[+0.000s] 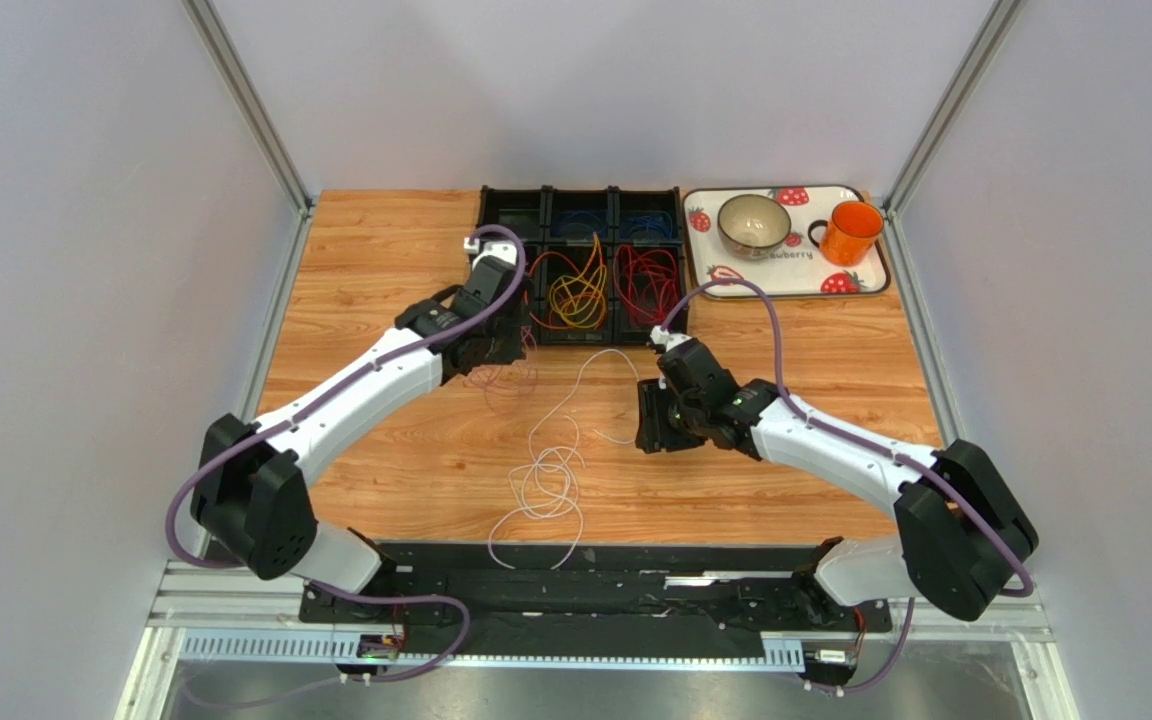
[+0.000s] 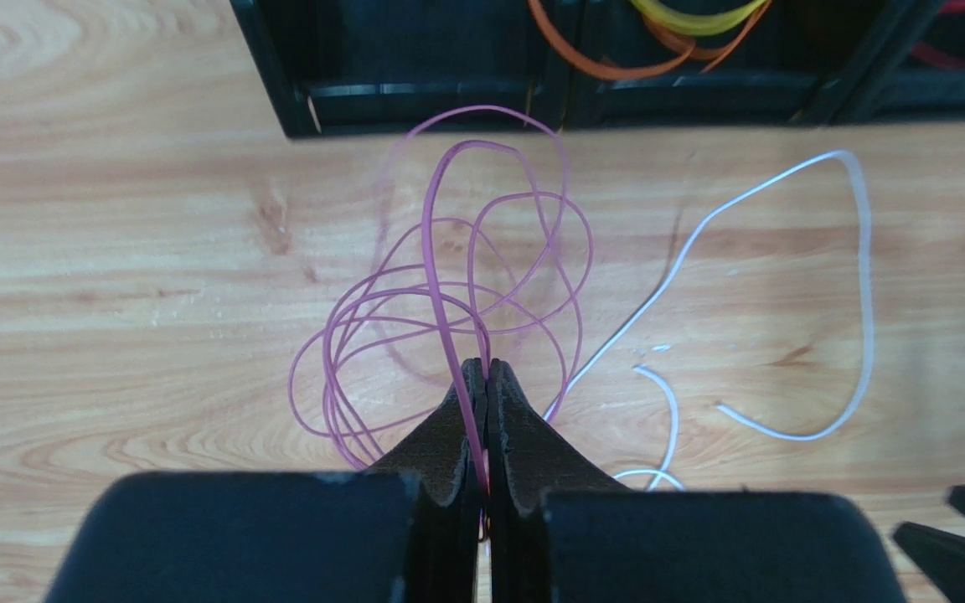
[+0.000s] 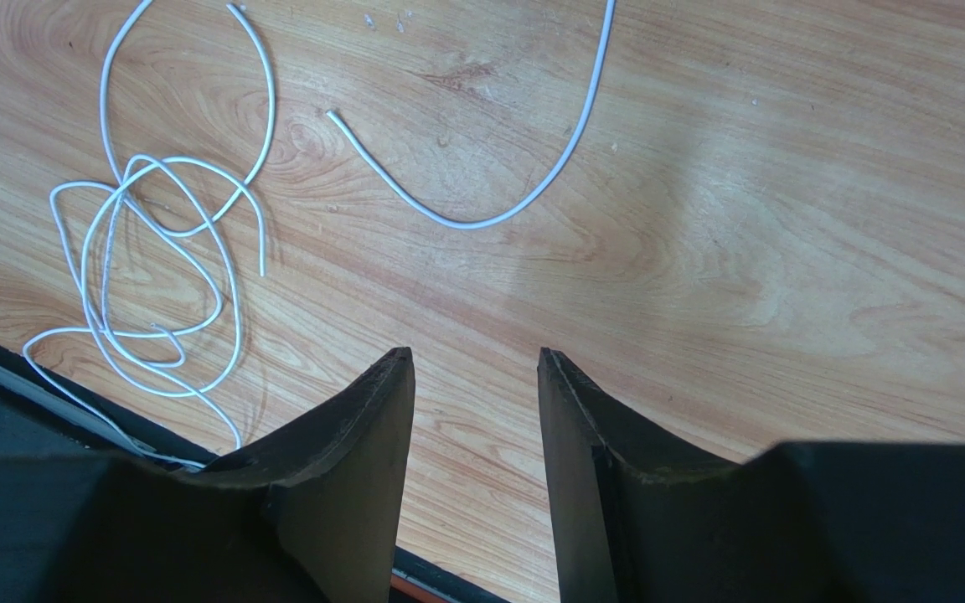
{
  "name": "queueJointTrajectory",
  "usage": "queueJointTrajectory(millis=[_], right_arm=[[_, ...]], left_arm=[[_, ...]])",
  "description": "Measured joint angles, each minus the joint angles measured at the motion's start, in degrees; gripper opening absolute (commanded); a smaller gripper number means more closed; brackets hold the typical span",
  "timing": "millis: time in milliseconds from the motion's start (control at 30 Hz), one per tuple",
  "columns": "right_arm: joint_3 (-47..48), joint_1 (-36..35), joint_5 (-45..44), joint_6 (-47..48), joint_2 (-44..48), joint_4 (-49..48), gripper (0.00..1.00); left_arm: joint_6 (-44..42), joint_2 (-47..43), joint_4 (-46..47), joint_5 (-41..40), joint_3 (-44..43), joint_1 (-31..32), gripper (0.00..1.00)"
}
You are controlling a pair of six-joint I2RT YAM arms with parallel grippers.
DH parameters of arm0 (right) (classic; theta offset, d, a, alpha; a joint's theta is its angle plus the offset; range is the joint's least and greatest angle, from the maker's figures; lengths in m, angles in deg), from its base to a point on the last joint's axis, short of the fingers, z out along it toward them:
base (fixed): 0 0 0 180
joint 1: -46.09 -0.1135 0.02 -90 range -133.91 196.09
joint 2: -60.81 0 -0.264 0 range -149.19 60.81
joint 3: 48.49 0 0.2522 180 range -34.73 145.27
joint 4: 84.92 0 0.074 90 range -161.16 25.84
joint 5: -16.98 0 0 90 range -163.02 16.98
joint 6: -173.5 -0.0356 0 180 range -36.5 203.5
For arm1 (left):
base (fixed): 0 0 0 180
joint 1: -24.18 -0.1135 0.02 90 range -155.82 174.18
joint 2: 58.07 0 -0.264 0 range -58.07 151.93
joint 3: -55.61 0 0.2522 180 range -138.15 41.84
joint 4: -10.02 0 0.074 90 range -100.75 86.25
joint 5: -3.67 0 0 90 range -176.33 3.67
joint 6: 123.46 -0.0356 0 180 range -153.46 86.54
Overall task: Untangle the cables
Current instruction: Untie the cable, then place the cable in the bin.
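Observation:
My left gripper [image 2: 486, 367] is shut on a purple cable [image 2: 450, 289], whose loops lie on the wood just in front of the black tray; it shows faintly in the top view [image 1: 500, 378]. A white cable [image 2: 827, 302] lies to its right. A tangle of white cable [image 1: 549, 480] sits mid-table, also in the right wrist view [image 3: 154, 277]. My right gripper [image 3: 475, 358] is open and empty above bare wood, right of the white tangle. Orange and yellow cables [image 1: 576, 288] and red cables [image 1: 648, 282] lie in the tray.
A black compartment tray [image 1: 582, 203] stands at the back centre. A strawberry-print tray [image 1: 868, 278] at the back right holds a bowl [image 1: 754, 222] and an orange mug [image 1: 850, 231]. A black rail [image 1: 597, 563] runs along the near edge.

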State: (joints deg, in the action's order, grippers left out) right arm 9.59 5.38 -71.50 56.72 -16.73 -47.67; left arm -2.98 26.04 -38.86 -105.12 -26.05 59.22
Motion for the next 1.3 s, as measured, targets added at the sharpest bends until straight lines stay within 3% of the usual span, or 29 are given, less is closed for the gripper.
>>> queueJointTrajectory(millis=[367,733,1300], right_arm=[[-0.63,0.00,-0.22,0.02,1.46,-0.46,0.45],[-2.29,0.00,-0.57,0.22,2.60,-0.46,0.45],[-3.63,0.00,-0.59,0.68,4.26,-0.46,0.45]], left_arm=[[-3.45,-1.40,-7.06,-1.33,-15.43,-2.16,0.00],[-6.84,4.85,-10.86,-2.43,-33.16,-5.95,0.00],[-7.23,18.08,-10.84,5.38,-43.17,-15.32,0.00]])
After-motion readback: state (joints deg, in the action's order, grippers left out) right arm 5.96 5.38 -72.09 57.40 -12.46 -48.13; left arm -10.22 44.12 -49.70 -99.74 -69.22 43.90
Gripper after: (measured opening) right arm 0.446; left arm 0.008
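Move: The left gripper, already shut on the pink cable, hangs above the table in front of the black box. The box's near-left compartment is about 17 cm ahead, 2 cm to the left and 12 cm down. The orange and yellow cables lie level with that compartment, about 11 cm to its right. The white cable's tangle is some 12 cm back, 6 cm right and 14 cm down. From the right hand the compartment is roughly 27 cm ahead, 19 cm left and 3 cm lower. Keep the left fingers pinched on the pink cable and raise it steeply, about 17 cm, tipping the fingertips up some 15 degrees. Swing forward as it climbs, about 14 cm in all and a little left, to bring the dangling loops from the table in front over the box's near-left compartment; near the end sink about 3 cm and let the fingertips dip back slightly. ##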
